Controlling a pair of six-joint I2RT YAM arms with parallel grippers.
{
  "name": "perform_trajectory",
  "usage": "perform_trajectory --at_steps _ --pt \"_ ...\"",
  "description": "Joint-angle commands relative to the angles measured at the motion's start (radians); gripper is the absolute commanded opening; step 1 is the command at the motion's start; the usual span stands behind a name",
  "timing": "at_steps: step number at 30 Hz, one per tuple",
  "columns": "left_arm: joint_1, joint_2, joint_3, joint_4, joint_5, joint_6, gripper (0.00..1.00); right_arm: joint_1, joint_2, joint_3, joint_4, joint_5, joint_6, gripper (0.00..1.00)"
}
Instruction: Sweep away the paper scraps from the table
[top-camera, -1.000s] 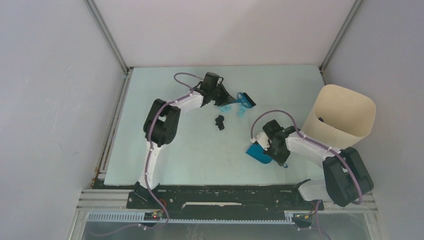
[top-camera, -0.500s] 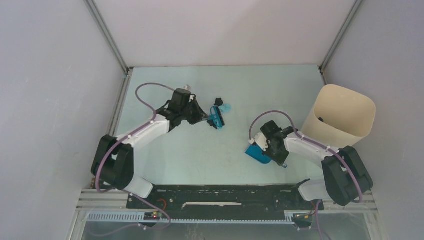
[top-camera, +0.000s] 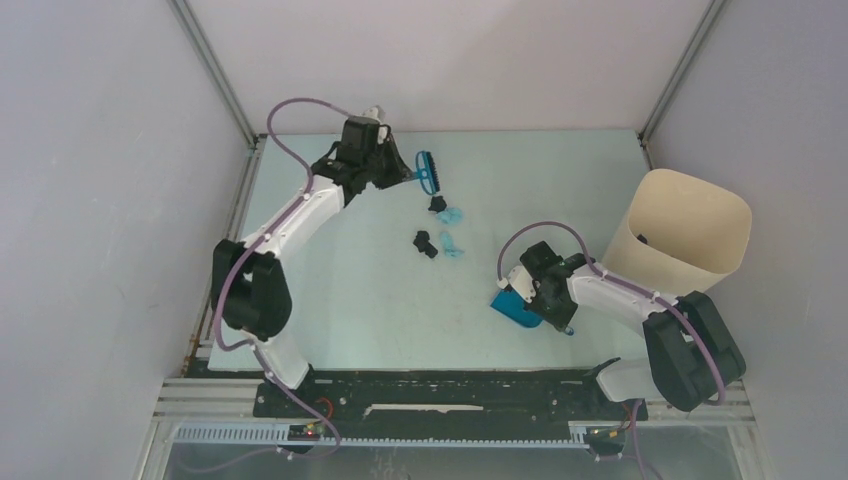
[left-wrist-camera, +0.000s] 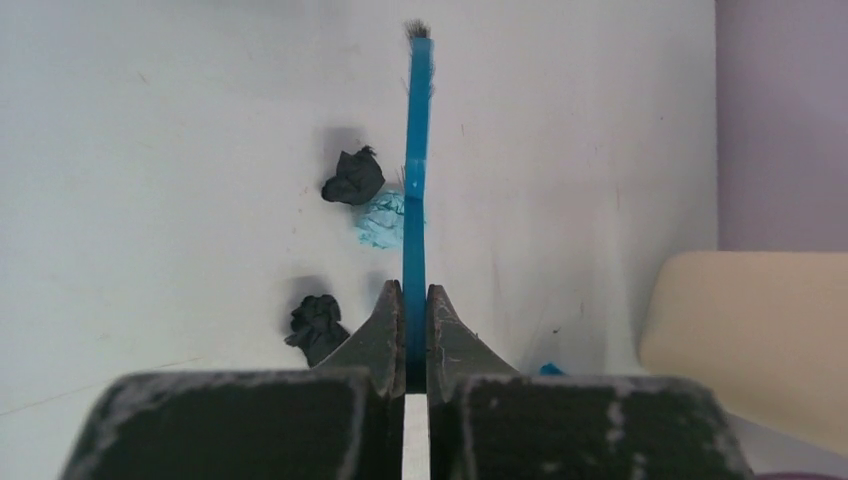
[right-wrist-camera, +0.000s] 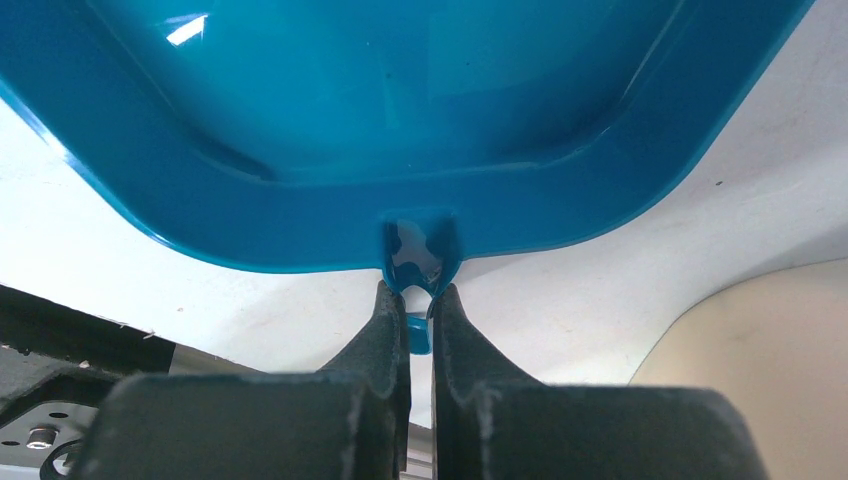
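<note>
My left gripper (top-camera: 407, 173) (left-wrist-camera: 414, 292) is shut on the thin handle of the blue brush (top-camera: 428, 171) (left-wrist-camera: 417, 150), held near the table's back edge. The paper scraps lie just in front of the brush: a black lump (top-camera: 437, 204) (left-wrist-camera: 353, 178) beside a light blue one (top-camera: 453, 214) (left-wrist-camera: 381, 221), then another black lump (top-camera: 426, 243) (left-wrist-camera: 317, 323) beside a light blue one (top-camera: 450, 245). My right gripper (top-camera: 533, 298) (right-wrist-camera: 416, 290) is shut on the handle of the blue dustpan (top-camera: 512, 303) (right-wrist-camera: 400, 100), which rests on the pale green table (top-camera: 360, 300) right of the scraps.
A tall beige bin (top-camera: 682, 232) (left-wrist-camera: 750, 340) (right-wrist-camera: 770, 380) stands at the table's right edge, close behind my right arm. Grey walls and metal frame posts close off the back and both sides.
My left arm has swung the brush from the middle of the table up to the back edge. The two nearer scraps now lie uncovered. The right arm and dustpan have stayed still.
</note>
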Motion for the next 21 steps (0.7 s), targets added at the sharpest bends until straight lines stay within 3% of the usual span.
perform_trajectory --at_steps 1,5,10,21 --pt "0.011 0.067 -0.063 0.229 0.176 -0.193 0.00 0.013 0.018 -0.013 0.030 -0.007 0.016 0.00" --pt "0.016 0.139 -0.080 0.382 0.169 -0.323 0.00 0.013 0.020 -0.014 0.030 -0.006 0.017 0.00" --pt "0.025 0.191 -0.108 0.410 0.178 -0.393 0.00 0.013 0.020 -0.013 0.029 -0.005 0.019 0.00" --pt "0.066 0.106 -0.417 0.498 0.217 -0.441 0.00 0.036 0.033 -0.013 0.032 0.002 0.020 0.00"
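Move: The far black scrap lies some 8 cm ahead and 7 cm right of the left hand, which holds the brush about 22 cm above the scraps. The far blue scrap touches its near right side, 5 cm ahead and 10 cm right of the hand. Of the nearer pair, the black one is about 3 cm back and 5 cm right, the blue one 4 cm back and 11 cm right. From the right hand, on the dustpan, the far black scrap is some 33 cm ahead, 26 cm left. Down onto the far black and blue scraps comes the brush: the left hand sinks about 14 cm, first arcing a few centimetres forward and to the right, then drawing back as it drops faster. The wrist tips the brush further down and rolls its left side lower, some 20 degrees each, and the fingers keep their grip. Bristle contact can't be made out. ##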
